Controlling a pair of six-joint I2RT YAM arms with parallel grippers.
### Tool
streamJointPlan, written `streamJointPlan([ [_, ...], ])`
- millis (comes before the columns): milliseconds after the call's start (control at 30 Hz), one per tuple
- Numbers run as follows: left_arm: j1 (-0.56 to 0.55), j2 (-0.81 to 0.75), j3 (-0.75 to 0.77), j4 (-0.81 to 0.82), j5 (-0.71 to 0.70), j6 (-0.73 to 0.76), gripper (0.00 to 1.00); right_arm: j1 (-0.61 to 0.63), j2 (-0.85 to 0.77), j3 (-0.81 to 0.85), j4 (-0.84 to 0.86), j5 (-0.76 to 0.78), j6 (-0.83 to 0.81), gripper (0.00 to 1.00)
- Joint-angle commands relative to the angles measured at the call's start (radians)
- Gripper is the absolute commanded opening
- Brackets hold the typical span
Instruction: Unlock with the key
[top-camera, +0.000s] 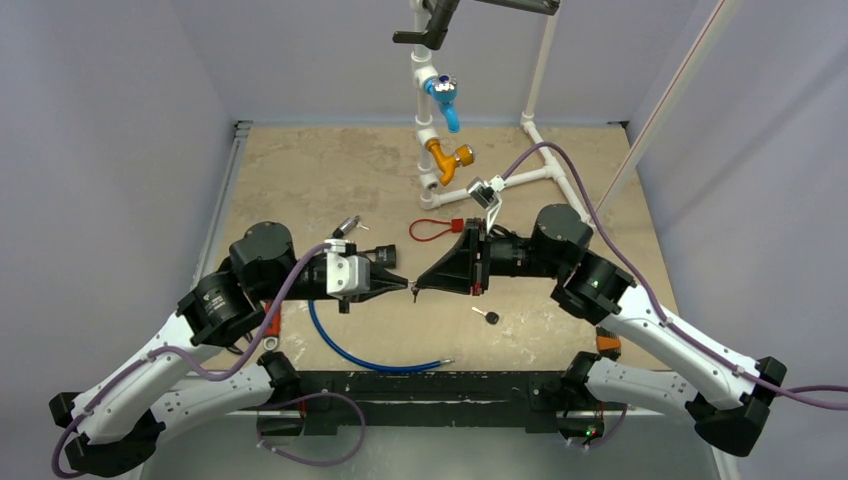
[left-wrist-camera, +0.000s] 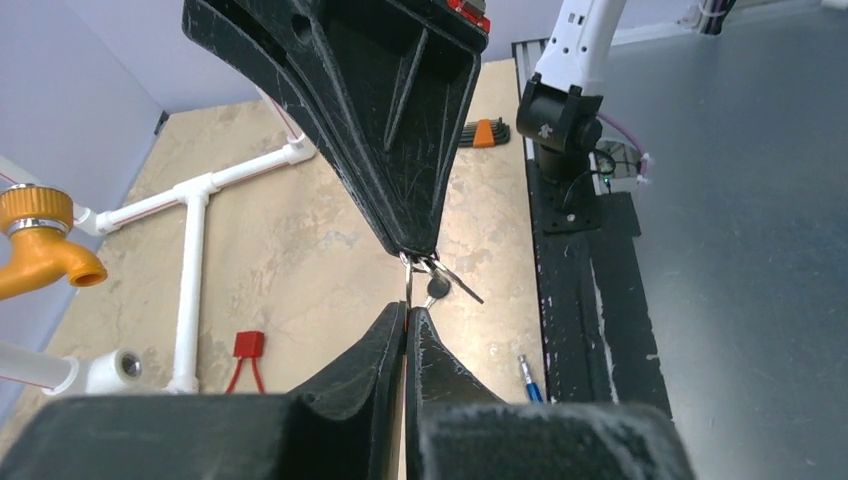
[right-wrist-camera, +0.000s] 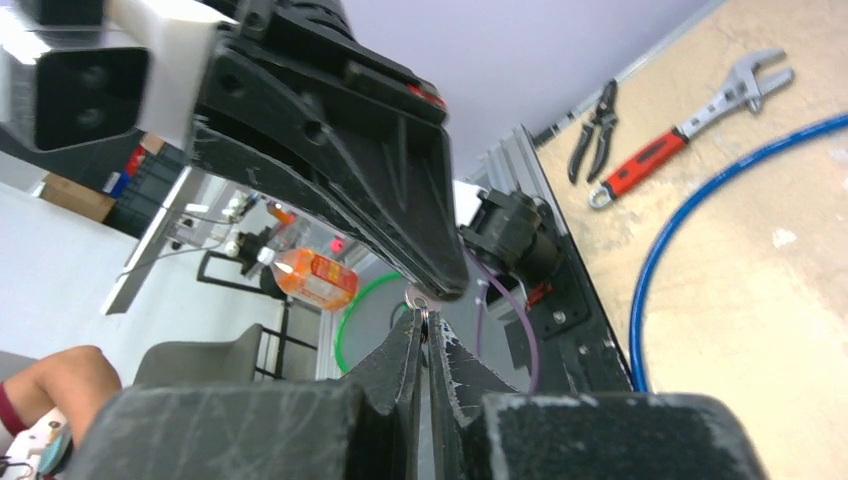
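My two grippers meet tip to tip above the middle of the table. Between the tips hangs a small key ring (left-wrist-camera: 425, 264) with silver keys. My left gripper (top-camera: 404, 287) (left-wrist-camera: 408, 312) is shut on a silver key. My right gripper (top-camera: 421, 285) (right-wrist-camera: 424, 318) is shut on the ring, its tip (left-wrist-camera: 418, 248) pointing sideways at my left jaws. The red padlock (top-camera: 458, 227) (left-wrist-camera: 248, 345) with its red cable loop lies on the table behind the grippers, apart from both.
A white pipe frame (top-camera: 540, 150) with a blue tap (top-camera: 443, 98) and an orange tap (top-camera: 445, 158) stands at the back. A blue hose (top-camera: 370, 360) curves along the front. A loose black-headed key (top-camera: 487, 317) lies front right. A wrench (right-wrist-camera: 690, 125) and pliers (right-wrist-camera: 595, 125) lie left.
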Motion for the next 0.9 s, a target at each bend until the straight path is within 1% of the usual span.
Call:
streamJointPlan([
  [0,0.003,-0.013,0.090,-0.119,0.006,0.217,0.00,0.005,0.002,0.072,-0.164,0.018,-0.080,0.04],
  [100,-0.005,-0.015,0.134,-0.221,-0.040,0.436,0.00,0.005,0.018,0.142,-0.285,0.046,-0.138,0.25],
  [133,-0.009,-0.016,0.147,-0.246,-0.059,0.498,0.00,0.005,0.019,0.156,-0.302,0.047,-0.144,0.27],
  [167,-0.010,-0.017,0.157,-0.260,-0.076,0.542,0.00,0.004,0.019,0.167,-0.310,0.049,-0.148,0.23],
  [200,-0.012,-0.015,0.169,-0.277,-0.080,0.574,0.00,0.005,0.017,0.170,-0.303,0.053,-0.155,0.13],
  [233,-0.013,-0.013,0.179,-0.287,-0.076,0.584,0.00,0.005,0.015,0.166,-0.290,0.058,-0.154,0.08],
  [267,-0.018,-0.010,0.186,-0.290,-0.073,0.582,0.00,0.004,0.016,0.163,-0.282,0.058,-0.149,0.12],
  [333,-0.027,-0.011,0.189,-0.310,-0.067,0.617,0.00,0.005,0.023,0.163,-0.285,0.063,-0.146,0.38],
  [367,-0.036,-0.016,0.186,-0.321,-0.073,0.656,0.00,0.005,0.021,0.163,-0.286,0.071,-0.151,0.44],
  [467,-0.074,-0.059,0.146,-0.333,-0.111,0.861,0.00,0.004,-0.006,0.152,-0.244,0.067,-0.123,0.48],
  [567,-0.130,-0.130,0.065,-0.331,-0.137,1.148,0.00,0.004,-0.005,0.166,-0.201,0.059,-0.114,0.53],
  [600,-0.145,-0.150,0.041,-0.335,-0.145,1.290,0.00,0.004,0.003,0.168,-0.184,0.046,-0.110,0.53],
  [633,-0.158,-0.171,0.012,-0.330,-0.148,1.398,0.00,0.004,0.014,0.167,-0.167,0.034,-0.108,0.54],
  [700,-0.168,-0.222,-0.063,-0.262,-0.131,1.579,0.00,0.004,0.034,0.149,-0.121,0.013,-0.094,0.54],
  [800,-0.170,-0.276,-0.158,-0.180,-0.087,1.788,0.00,0.004,0.065,0.097,0.005,-0.036,-0.036,0.54],
  [867,-0.170,-0.291,-0.185,-0.150,-0.070,1.850,0.00,0.004,0.089,0.058,0.107,-0.089,0.021,0.55],
])
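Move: The keys on their small ring are already pinched between the two hands: about 2 cm to the left hand's right and 1 cm below it, and about 1 cm to the right hand's left and 1 cm below. From the left hand, the black padlock lies on the table some 24 cm ahead, 8 cm left; the black-headed key is about 10 cm ahead, 16 cm right. Both lie roughly 36 cm below. Leftward, away from the right hand, the left hand goes about 4.5 cm with its fingers still shut on the key ring, rising slightly, then sinking and drawing back about 2 cm. It rolls some 80 degrees about its finger line, clockwise seen from behind the hand. The right fingers open to about half and release the keys; that hand stays nearly in place, dipping slightly and coming back up. ##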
